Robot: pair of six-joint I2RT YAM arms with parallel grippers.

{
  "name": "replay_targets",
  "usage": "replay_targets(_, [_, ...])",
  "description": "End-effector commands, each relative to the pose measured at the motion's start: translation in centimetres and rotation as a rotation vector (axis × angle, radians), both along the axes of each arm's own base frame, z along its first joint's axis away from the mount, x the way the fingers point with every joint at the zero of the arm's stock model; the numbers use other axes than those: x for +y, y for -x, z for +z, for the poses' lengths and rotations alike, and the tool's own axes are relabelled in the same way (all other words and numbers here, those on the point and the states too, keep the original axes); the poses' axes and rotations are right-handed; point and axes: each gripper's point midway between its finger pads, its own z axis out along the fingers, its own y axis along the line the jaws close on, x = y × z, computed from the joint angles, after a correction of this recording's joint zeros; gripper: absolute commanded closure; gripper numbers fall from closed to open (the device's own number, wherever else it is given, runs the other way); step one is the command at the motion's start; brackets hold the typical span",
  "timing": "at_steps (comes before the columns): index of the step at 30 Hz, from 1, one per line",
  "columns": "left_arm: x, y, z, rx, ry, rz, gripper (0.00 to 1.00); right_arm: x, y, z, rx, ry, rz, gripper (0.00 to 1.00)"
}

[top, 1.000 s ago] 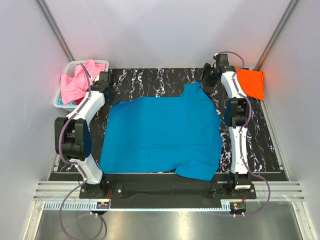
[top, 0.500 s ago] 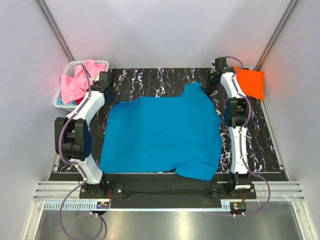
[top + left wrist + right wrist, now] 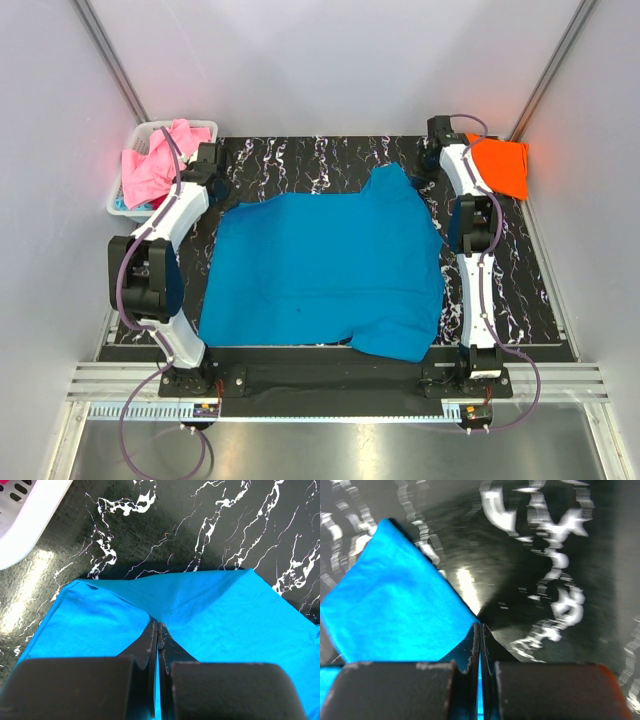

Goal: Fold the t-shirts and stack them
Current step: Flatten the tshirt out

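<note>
A bright teal-blue t-shirt [image 3: 325,265] lies spread flat on the black marbled mat [image 3: 300,160]. My left gripper [image 3: 217,188] is at its far-left corner, shut on a raised pinch of the blue cloth [image 3: 165,600]; in the left wrist view the gripper [image 3: 157,625] has cloth between its jaws. My right gripper [image 3: 422,172] is at the far-right sleeve [image 3: 390,595]; in the right wrist view the gripper [image 3: 480,626] is shut on that sleeve's edge. A folded orange t-shirt [image 3: 502,166] lies at the far right. A pink t-shirt [image 3: 155,160] fills the basket.
A white lattice basket [image 3: 150,130] stands at the far left beside the mat, its wall [image 3: 25,525] close to my left gripper. Grey walls enclose the table on three sides. A metal rail [image 3: 330,385] runs along the near edge.
My right gripper has closed on the sleeve's edge and shifted slightly right and toward the near edge. The left gripper has kept its hold and place.
</note>
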Motion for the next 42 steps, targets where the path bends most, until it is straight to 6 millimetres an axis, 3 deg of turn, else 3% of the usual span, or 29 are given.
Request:
replay_targets(1, [0.1, -0.1, 2.6, -0.066, -0.007, -0.009, 1.0, -4.5, 2.3, -0.9, 0.089, 0.205, -0.125, 1.0])
replay_targets(4, [0.1, -0.2, 2.6, -0.067, -0.008, -0.01, 1.0, -5.5, 2.5, -0.6, 0.092, 0.25, -0.163, 1.0])
replay_targets(7, [0.1, -0.2, 2.7, -0.069, -0.006, -0.011, 1.0, -4.0, 2.0, -0.3, 0.076, 0.177, -0.11, 1.0])
replay_targets(8, [0.0, -0.2, 2.7, -0.069, -0.006, -0.015, 1.0, -3.4, 1.6, 0.0, 0.062, 0.147, -0.091, 0.85])
replay_targets(12, [0.0, -0.3, 2.7, -0.07, -0.005, -0.016, 1.0, -2.5, -0.3, 1.9, -0.025, 0.1, -0.071, 0.54])
replay_targets(15, [-0.1, -0.4, 2.8, -0.071, -0.003, -0.017, 1.0, -2.2, -1.9, 3.6, -0.097, 0.082, -0.071, 0.5])
replay_targets(21, [-0.3, -0.5, 3.2, -0.081, 0.01, -0.027, 1.0, 0.1, -4.7, 4.8, -0.209, -0.054, -0.026, 0.5])
replay_targets(27, [-0.6, -0.5, 3.7, -0.09, 0.019, -0.039, 1.0, 2.1, -6.9, 4.0, -0.272, -0.224, 0.03, 0.52])
replay_targets(35, [-1.4, -0.5, 4.8, -0.113, 0.059, -0.067, 1.0, 2.6, -7.8, 1.6, -0.269, -0.312, 0.013, 0.48])
replay_targets(42, [-1.6, -0.3, 5.6, -0.131, 0.064, -0.075, 1.0, 3.0, -8.1, 1.5, -0.283, -0.337, 0.022, 0.5])
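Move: The blue shirt's right side edge, just below the sleeve, is already shut in the right fingers, near the table. The sleeve's far tip, next to be gripped, lies about 8 cm ahead and 4 cm left of that hand; the orange shirt some 16 cm right and 6 cm ahead; the blue shirt's middle roughly 23 cm back and 18 cm left. From the left hand, that sleeve tip is about 14 cm ahead, 34 cm right and 9 cm lower. The blue shirt's side edge, still pinched by the right fingers, is drawn about 2.5 cm farther right and let go. The opening hand then lifts and arcs forward some 8 cm and about 5 cm left, sinking half open over the sleeve tip, its fingers tilting to point more forward. The left hand keeps its hold and finally rises about 2 cm, easing right. ##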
